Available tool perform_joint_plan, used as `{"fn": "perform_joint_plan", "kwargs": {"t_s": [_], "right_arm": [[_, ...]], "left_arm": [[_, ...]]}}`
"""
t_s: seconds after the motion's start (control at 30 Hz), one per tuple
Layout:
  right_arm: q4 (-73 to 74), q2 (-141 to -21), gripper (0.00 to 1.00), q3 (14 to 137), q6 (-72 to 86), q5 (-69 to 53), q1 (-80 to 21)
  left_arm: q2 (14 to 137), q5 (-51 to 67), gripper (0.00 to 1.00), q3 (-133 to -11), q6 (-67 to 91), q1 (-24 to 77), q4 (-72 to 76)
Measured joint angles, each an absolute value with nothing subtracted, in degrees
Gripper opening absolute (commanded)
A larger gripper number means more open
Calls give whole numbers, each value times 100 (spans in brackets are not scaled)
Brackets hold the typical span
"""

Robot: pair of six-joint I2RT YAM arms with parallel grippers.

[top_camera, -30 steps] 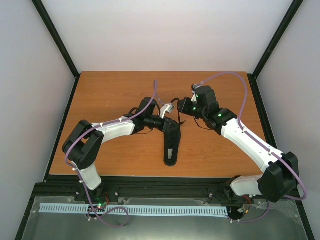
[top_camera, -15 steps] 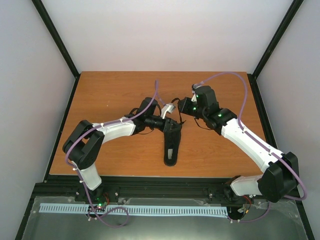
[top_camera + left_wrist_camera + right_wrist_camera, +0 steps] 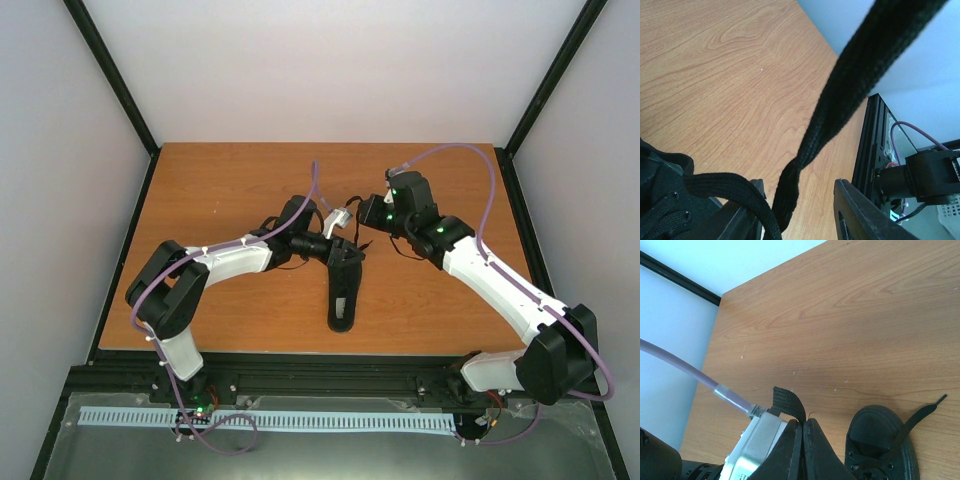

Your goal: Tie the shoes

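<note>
The small black shoe (image 3: pixel 341 295) lies on the wooden table (image 3: pixel 220 190), toe towards the far edge. My left gripper (image 3: pixel 346 250) is at the shoe's laced top. In the left wrist view it (image 3: pixel 799 210) is open, and a black lace (image 3: pixel 840 100) runs taut between its fingers (image 3: pixel 860 212) without being pinched. My right gripper (image 3: pixel 363 216) is just beyond the shoe, a little to the right. In the right wrist view it (image 3: pixel 803 424) is shut on a black lace (image 3: pixel 787 400) whose short end curls out above the tips. The shoe's toe (image 3: pixel 880 437) shows below it.
A second lace end (image 3: pixel 920 415) trails from the shoe across the table. The left wrist's silver camera housing (image 3: pixel 757 445) and purple cable (image 3: pixel 685 370) sit right beside my right fingers. Black frame rails (image 3: pixel 120 90) and white walls bound the table.
My left gripper has opened wider. Both arms hold their places at the shoe, and the right gripper stays shut on the lace.
</note>
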State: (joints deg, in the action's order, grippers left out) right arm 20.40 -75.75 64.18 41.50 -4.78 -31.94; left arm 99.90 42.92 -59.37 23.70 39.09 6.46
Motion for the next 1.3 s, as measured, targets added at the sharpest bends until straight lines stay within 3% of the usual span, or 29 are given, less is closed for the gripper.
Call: {"fn": "perform_joint_plan", "kwargs": {"t_s": [0.3,0.5,0.77,1.3], "right_arm": [[2062,-7581,3,6475,4158,-637,-3194],[2056,-7612,3,6543,4158,-770,-3192],[1968,-7948,3,6554,4143,-867,-3188],[1973,-8818,3,6554,4108,-1166,-3192]], "left_arm": [[10016,4086,37,-5983,2366,3931,604],[10095,3918,18,-6123,2281,3966,523],[10095,3721,2,-6082,2246,3988,395],[9415,3402,1,-5192,2473,3990,711]]}}
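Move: The lace strands I want already pass between my left hand's half-open fingers, about 1 cm forward of centre. From that hand, the shoe's middle is roughly 10 cm back, 1 cm left and 9 cm down; a loose lace tip is about 2 cm ahead, 6 cm right and 8 cm below. My right hand still pinches a lace end, with my left fingers about 10 cm back, 1 cm left and 10 cm below it. I ease my left hand about 1 cm forward and shut its fingers on the lace strands while sinking some 2 cm, then draw them roughly 2.5 cm left and a little back. Keeping its pinch on the lace end, my right hand holds high at first, then comes down about 7 cm and 3 cm left towards my left fingers, tipping down some 10 degrees. ##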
